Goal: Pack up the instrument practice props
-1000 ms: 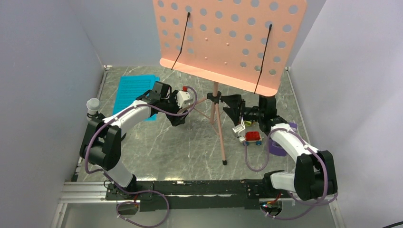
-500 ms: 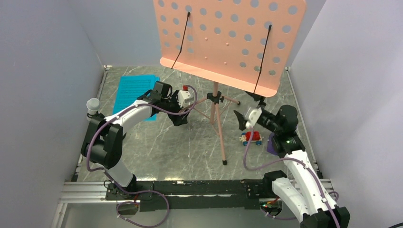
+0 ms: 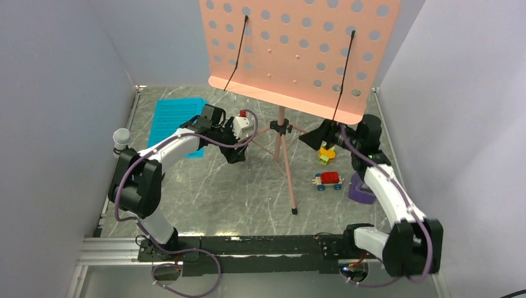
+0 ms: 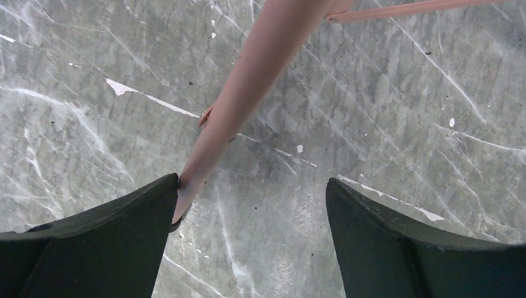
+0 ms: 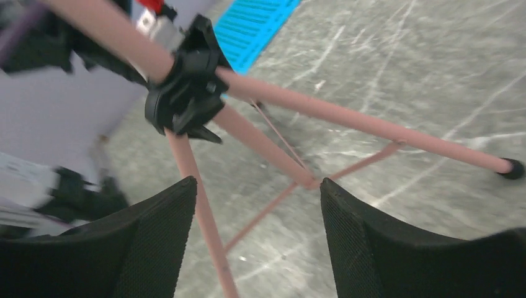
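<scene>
The salmon-pink music stand stands mid-table on its tripod, the perforated desk high at the back. My left gripper is open low over the floor, and the stand's left leg ends against the tip of its left finger. My right gripper is open just right of the black tripod hub, with thin legs running between its fingers. Cyan sheet-music pages lie flat at the back left. The purple metronome sits by the right arm.
A red toy car stands right of the stand's pole, with a small yellow toy just behind it. Grey walls close in on the left, right and back. The front tripod leg ends at a black foot.
My right gripper has turned far round at the wrist, staying near the tripod hub. The yellow toy now shows on the floor. The left arm has barely moved.
</scene>
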You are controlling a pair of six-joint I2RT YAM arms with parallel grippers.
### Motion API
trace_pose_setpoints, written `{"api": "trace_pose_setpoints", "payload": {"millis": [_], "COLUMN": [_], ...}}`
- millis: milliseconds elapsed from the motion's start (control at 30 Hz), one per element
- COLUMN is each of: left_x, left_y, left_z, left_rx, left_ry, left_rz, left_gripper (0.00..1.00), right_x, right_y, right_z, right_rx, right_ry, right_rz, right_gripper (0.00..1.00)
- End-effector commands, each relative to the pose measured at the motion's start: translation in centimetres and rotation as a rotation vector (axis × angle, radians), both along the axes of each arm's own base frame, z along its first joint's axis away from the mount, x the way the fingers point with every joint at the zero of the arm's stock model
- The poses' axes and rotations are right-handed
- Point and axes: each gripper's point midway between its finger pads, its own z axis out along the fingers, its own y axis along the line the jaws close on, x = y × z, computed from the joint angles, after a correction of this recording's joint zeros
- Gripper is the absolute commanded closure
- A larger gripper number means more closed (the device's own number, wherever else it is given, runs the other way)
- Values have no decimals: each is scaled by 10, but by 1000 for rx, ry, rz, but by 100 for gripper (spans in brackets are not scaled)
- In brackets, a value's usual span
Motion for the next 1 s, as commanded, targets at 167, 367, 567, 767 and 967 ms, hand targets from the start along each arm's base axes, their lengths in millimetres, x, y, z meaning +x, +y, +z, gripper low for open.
{"api": "trace_pose_setpoints", "payload": {"millis": [167,367,567,767,967], "left_x": [-11,-12,-14,-15,-17], "left_y": [-5,-7,-6,-4,-4], "left_z": [5,4,4,4,0], "left_rx": [5,14,19,23,24], "left_ry": [16,14,7,2,12], "left_rz": [-35,-42,-43,-42,-42], "left_gripper": [8,8,8,8,8], "right_x": [11,9,11,16,10], "right_y": [24,36,51,52,60], "right_z": [55,56,51,46,47], "right_rx": [390,402,381,380,362], "right_ry": [250,299,332,333,250], "right_rz": [167,273,323,313,363], "right_gripper": [28,32,42,54,63]}}
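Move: The black collar where the stand's legs meet lies about 8 cm to the right hand's left, 2 cm ahead and some 2 cm above it. On the table, roughly 21 cm below that hand, the yellow toy sits about 2 cm ahead and 8 cm right, the red toy truck 7 cm back and 9 cm right, and the near leg's foot 18 cm back and 2 cm left. From the left hand the collar is about 13 cm right, roughly level in reach, 15 cm higher. The right hand reaches in beneath the music desk towards the stand's black collar, nudging forward at first and then going about 5 cm to the left while rising some 3 cm. Meanwhile the wrist rolls clockwise as seen from behind the hand and swings round until the fingers point mostly left (some 35 degrees of turn in all), and the open fingers narrow to about half their gap as their tips come up close to the collar's lever; whether they touch it can't be seen. ##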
